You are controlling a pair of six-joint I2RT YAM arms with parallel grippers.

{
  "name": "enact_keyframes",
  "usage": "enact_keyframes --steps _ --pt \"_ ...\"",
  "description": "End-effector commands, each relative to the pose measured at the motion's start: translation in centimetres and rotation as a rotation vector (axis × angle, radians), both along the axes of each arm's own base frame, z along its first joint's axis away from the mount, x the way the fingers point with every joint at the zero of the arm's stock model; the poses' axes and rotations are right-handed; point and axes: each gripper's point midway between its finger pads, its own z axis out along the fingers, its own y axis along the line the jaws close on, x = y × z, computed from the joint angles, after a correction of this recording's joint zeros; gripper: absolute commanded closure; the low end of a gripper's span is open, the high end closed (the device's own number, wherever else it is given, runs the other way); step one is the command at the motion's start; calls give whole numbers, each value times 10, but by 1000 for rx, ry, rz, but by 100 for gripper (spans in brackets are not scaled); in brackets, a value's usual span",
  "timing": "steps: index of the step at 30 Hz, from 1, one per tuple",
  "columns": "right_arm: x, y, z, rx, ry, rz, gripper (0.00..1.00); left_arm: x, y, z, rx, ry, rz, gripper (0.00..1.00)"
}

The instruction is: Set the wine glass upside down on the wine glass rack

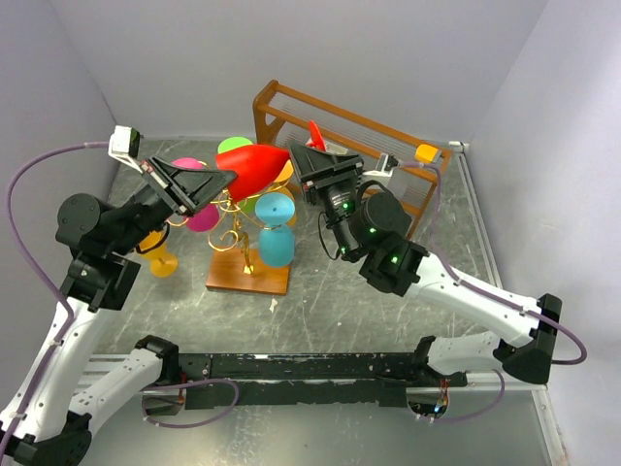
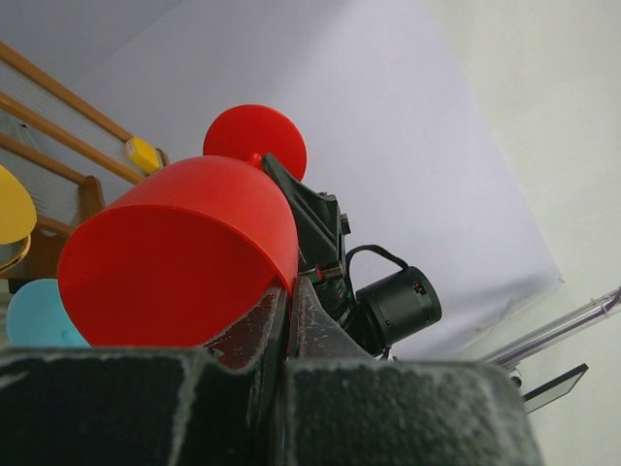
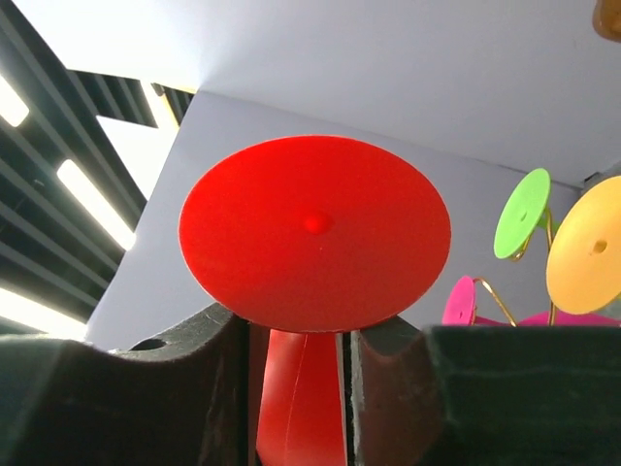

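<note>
The red wine glass (image 1: 254, 167) hangs almost level in the air above the gold wire wine glass rack (image 1: 233, 231). My left gripper (image 1: 215, 183) is shut on the rim of its bowl (image 2: 175, 254), with the wall pinched between the fingers in the left wrist view, where the gripper (image 2: 288, 296) points up. My right gripper (image 1: 309, 165) is closing on the stem (image 3: 301, 398) just under the round foot (image 3: 315, 233); it also shows in its own view (image 3: 296, 340). Green, pink, yellow and blue glasses hang on the rack.
The rack's flat wooden base (image 1: 247, 277) lies mid-table. An orange glass (image 1: 160, 257) stands on the table left of the rack, under my left arm. A brown wooden shelf (image 1: 340, 121) with a yellow block (image 1: 425, 152) stands behind. Grey walls close in on three sides.
</note>
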Motion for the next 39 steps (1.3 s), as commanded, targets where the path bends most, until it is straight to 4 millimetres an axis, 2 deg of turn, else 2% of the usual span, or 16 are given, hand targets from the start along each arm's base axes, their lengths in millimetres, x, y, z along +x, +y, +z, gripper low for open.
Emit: enact_keyframes --steps 1,6,8,14,17,20,25,29,35,39 --pt "2 -9 26 46 -52 -39 74 -17 -7 1 38 -22 -82 93" --pt "2 -7 25 33 -64 -36 100 -17 -10 -4 43 -12 -104 93" --pt "1 -9 23 22 -65 -40 100 -19 -9 -4 51 -15 -104 91" --pt "-16 -22 32 -98 -185 -35 100 -24 4 2 129 -39 -2 49" --pt "-37 -22 47 -218 -288 28 100 -30 8 5 210 -60 16 41" --pt "-53 -22 48 -348 -353 93 100 -35 14 1 306 -70 40 35" --pt "-76 -21 34 -562 -469 182 100 -47 27 8 374 -126 102 25" --pt "-89 -16 21 -678 -543 252 100 -58 29 13 373 -144 85 17" --pt "-107 13 -6 -828 -663 379 100 -63 29 8 351 -85 70 14" --pt "-131 37 -24 -901 -736 434 100 -59 38 -1 341 31 123 16"
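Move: The red wine glass lies on its side between the hands: its middle is about 5 cm left of the right hand and 3 cm back, and roughly 8 cm right of and 3 cm ahead of the left hand, level with both. From the right hand, the rack's centre is some 12 cm left and 4 cm back, the yellow glass's foot 4 cm left and 3 cm ahead, and the blue one's foot 5 cm left and 5 cm back, all about 11 cm lower. Barely moving at first, the right fingers close on the red stem; then the left hand opens wide, lets go of the bowl's rim and backs off some 6 cm and slightly left. The right hand draws back about 10 cm, rising then sinking, and finally edges left, while its wrist rolls left side down and tips up to swing the bowl underneath. ##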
